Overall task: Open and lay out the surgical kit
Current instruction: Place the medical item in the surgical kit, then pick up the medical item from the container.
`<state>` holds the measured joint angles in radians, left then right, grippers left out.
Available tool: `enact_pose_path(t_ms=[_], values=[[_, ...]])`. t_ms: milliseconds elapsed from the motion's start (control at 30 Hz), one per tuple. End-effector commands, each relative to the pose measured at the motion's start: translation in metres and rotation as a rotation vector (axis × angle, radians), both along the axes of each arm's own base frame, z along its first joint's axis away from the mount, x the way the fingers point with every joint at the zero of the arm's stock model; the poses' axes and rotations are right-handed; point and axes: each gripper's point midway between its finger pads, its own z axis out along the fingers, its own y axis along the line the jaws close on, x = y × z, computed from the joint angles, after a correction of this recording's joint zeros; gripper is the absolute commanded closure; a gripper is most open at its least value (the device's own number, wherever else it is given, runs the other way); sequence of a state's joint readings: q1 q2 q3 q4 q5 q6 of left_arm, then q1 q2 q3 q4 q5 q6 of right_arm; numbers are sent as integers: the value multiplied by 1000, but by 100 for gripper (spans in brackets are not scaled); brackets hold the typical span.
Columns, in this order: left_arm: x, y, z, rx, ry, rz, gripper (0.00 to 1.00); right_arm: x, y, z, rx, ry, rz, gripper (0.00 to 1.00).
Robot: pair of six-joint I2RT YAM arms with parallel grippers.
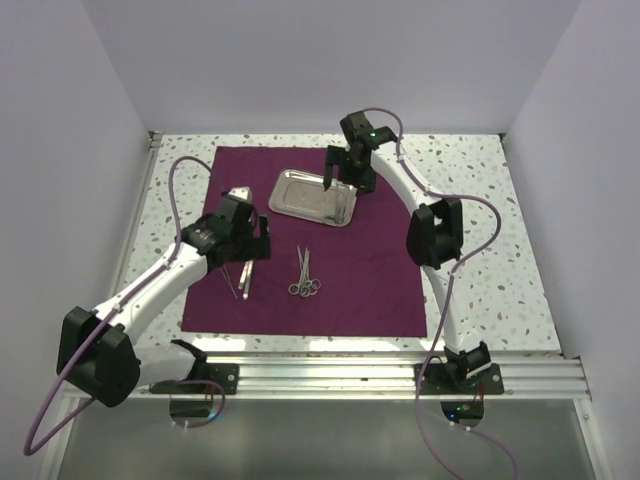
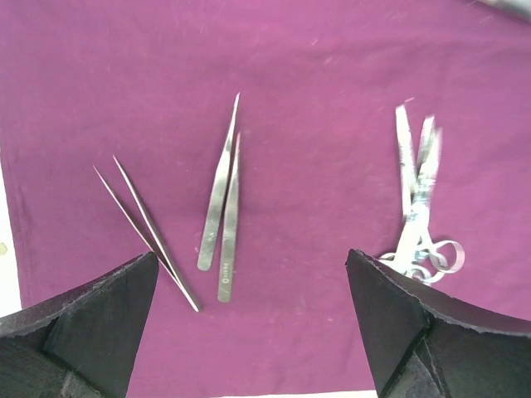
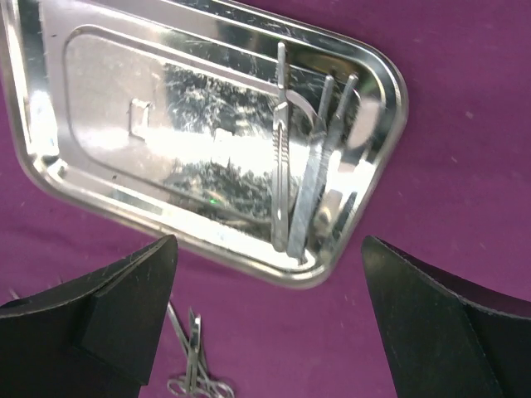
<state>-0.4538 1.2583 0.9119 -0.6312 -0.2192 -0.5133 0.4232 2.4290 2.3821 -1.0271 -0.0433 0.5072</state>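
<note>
The plum cloth wrap (image 1: 370,270) lies spread flat on the table. At its far middle sits the steel tray (image 1: 300,192), and in the right wrist view the tray (image 3: 108,141) holds slim silver handles (image 3: 282,149) along its right side. My right gripper (image 1: 347,178) hangs open over the tray's right side. Ring-handled scissors (image 1: 305,275) lie mid-cloth. Three pairs of tweezers, one needle-thin (image 2: 145,228) and two broader (image 2: 222,203), lie on the cloth ahead of my open, empty left gripper (image 2: 251,257), with the scissors (image 2: 417,199) to their right.
Speckled tabletop (image 1: 480,200) surrounds the cloth. An aluminium rail (image 1: 400,375) carrying both arm bases runs along the near edge. White walls close in the left, right and far sides. The cloth's left edge (image 2: 7,215) shows beside my left finger.
</note>
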Motion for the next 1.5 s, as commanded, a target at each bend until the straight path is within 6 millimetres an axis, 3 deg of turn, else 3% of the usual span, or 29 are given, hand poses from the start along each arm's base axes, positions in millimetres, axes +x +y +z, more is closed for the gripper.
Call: enact_pose_path(t_ms=[0, 167, 533, 700, 767, 933, 1000, 1033, 1167, 1467], values=[[-2, -2, 36, -39, -54, -18, 0, 9, 5, 8, 5, -25, -44, 4], [-14, 8, 58, -35, -83, -13, 1, 18, 9, -17, 9, -21, -72, 7], [-40, 30, 64, -1, -69, 36, 0, 11, 15, -65, -155, 2, -34, 17], [-47, 36, 63, 16, -60, 51, 1, -2, 17, -83, -264, 15, 1, 39], [-47, 37, 64, 20, -64, 49, 1, -9, 13, -93, -300, 39, 2, 50], [-45, 38, 65, 33, -60, 43, 1, -30, -1, -119, -372, 117, 5, 67], [-44, 38, 64, 35, -60, 39, 1, -35, -4, -125, -385, 134, 9, 82], [-44, 37, 64, 36, -59, 39, 1, -36, -5, -126, -392, 139, 8, 97], [-41, 35, 61, 37, -54, 28, 1, -33, -6, -119, -397, 123, 9, 100], [-37, 29, 57, 24, -47, 6, 1, -10, 10, -38, -281, -40, -9, 100]])
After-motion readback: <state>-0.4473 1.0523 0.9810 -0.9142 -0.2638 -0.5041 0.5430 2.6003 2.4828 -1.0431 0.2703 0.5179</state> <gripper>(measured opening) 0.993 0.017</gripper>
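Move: The scalpel handle the right hand goes for is one of three side by side near the tray's right end, about 1 cm ahead of that hand, 1 cm to its left and some 8 cm below. The tray's middle is roughly 2 cm ahead and 7 cm left; the scissors lie about 19 cm back and 9 cm left. From the left hand, the handle is some 21 cm ahead, 19 cm right and 9 cm down. The right hand drops about 7 cm into the tray's right end, easing slightly left and rolling its left side down some 15 degrees so the fingers stop leaning left, then shuts its wide-open fingers to pinch a scalpel handle and starts to rise, barely 1 cm. The left hand, empty and open, backs off up, back and left over the tweezers, about 5 cm up and as much back. ##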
